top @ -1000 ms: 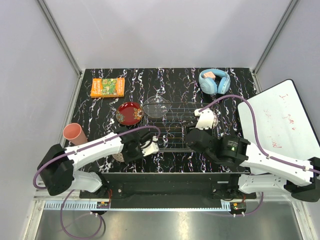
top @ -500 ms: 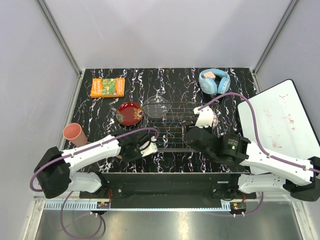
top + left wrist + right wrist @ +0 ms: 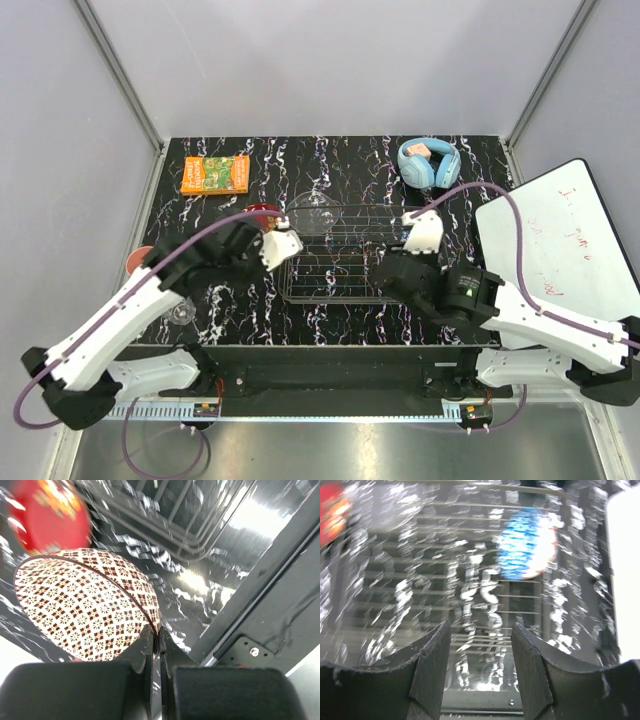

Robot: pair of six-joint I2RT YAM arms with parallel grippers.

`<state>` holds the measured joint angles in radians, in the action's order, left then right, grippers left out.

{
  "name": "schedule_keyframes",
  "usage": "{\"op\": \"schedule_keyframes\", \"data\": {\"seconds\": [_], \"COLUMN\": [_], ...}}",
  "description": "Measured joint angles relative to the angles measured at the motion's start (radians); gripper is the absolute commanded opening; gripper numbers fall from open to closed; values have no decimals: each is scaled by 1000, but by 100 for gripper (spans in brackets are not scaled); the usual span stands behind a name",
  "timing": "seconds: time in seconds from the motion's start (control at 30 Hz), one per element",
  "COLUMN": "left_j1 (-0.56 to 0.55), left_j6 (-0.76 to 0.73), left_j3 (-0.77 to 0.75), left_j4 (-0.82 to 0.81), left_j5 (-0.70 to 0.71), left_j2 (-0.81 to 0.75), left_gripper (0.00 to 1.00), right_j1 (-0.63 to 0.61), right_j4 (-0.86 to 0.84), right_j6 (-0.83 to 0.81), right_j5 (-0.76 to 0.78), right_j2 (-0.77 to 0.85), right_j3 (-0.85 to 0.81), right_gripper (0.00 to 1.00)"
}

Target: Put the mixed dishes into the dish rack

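Note:
My left gripper is shut on the rim of the beige patterned bowl, which hangs tilted above the table. From above, that gripper hovers at the left end of the dish rack, covering most of the red plate. The red plate and rack wires lie beyond the bowl. My right gripper is open and empty over the rack, with the blue patterned bowl ahead of it. A clear glass bowl sits at the rack's far left corner.
A clear stemmed glass lies near the front left edge. The salmon-pink cup peeks out from behind my left arm. An orange-green book and light blue headphones lie at the back. A whiteboard is on the right.
My left gripper closed on the beige bowl's rim at the near left and lifted it up toward the rack's left end. My right gripper shifted slightly.

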<state>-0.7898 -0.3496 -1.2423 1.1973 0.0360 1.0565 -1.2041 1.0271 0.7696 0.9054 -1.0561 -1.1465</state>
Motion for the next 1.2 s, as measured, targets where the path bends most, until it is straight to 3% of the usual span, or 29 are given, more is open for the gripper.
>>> {"op": "schedule_keyframes", "data": {"seconds": [0.2, 0.3, 0.47, 0.63, 0.87, 1.2], "left_j1": [0, 2, 2, 16, 27, -8], "left_j6": [-16, 26, 225, 550, 855, 1056], "left_j3": [-177, -262, -287, -289, -291, -330], "left_j4": [3, -70, -296, -538, -718, -775], "left_j5": [-113, -253, -546, -715, -758, -709], "left_j2": [-56, -37, 70, 283, 405, 441], "left_gripper": [0, 0, 0, 0, 0, 0], "right_j1": [308, 399, 512, 739, 872, 955], "right_j4": [119, 121, 41, -90, -235, -344], "right_j6": [183, 230, 230, 191, 134, 119], "right_j5": [79, 119, 149, 68, -64, -296], "right_j2": [43, 78, 57, -22, -119, -158], "right_j3": [-2, 16, 45, 129, 216, 317], "right_gripper": [60, 60, 60, 60, 60, 56]}}
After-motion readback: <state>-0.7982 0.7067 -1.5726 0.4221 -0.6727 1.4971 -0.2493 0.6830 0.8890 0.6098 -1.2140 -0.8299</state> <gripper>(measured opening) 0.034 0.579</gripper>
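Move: The left hand, already holding the patterned tan bowl by its rim, is taking it to the dish rack's right end, where the blue bowl stands about 33 cm to its right, 10 cm ahead and 15 cm lower. The rack's middle is some 20 cm right and 9 cm ahead; the red plate lies 15 cm ahead and 2 cm left, both about 20 cm below. From the empty right hand, the blue bowl is roughly 9 cm ahead, 5 cm right and 18 cm down. Still pinching the tan bowl's rim, the left hand climbs about 14 cm and sweeps some 25 cm right over the rack towards the blue bowl, rolling until its fingers point right and nearly level. The open right hand clears out to the right, turning clockwise about 50 degrees, then sinks roughly 14 cm and edges forward, ending beside the rack's right end. ##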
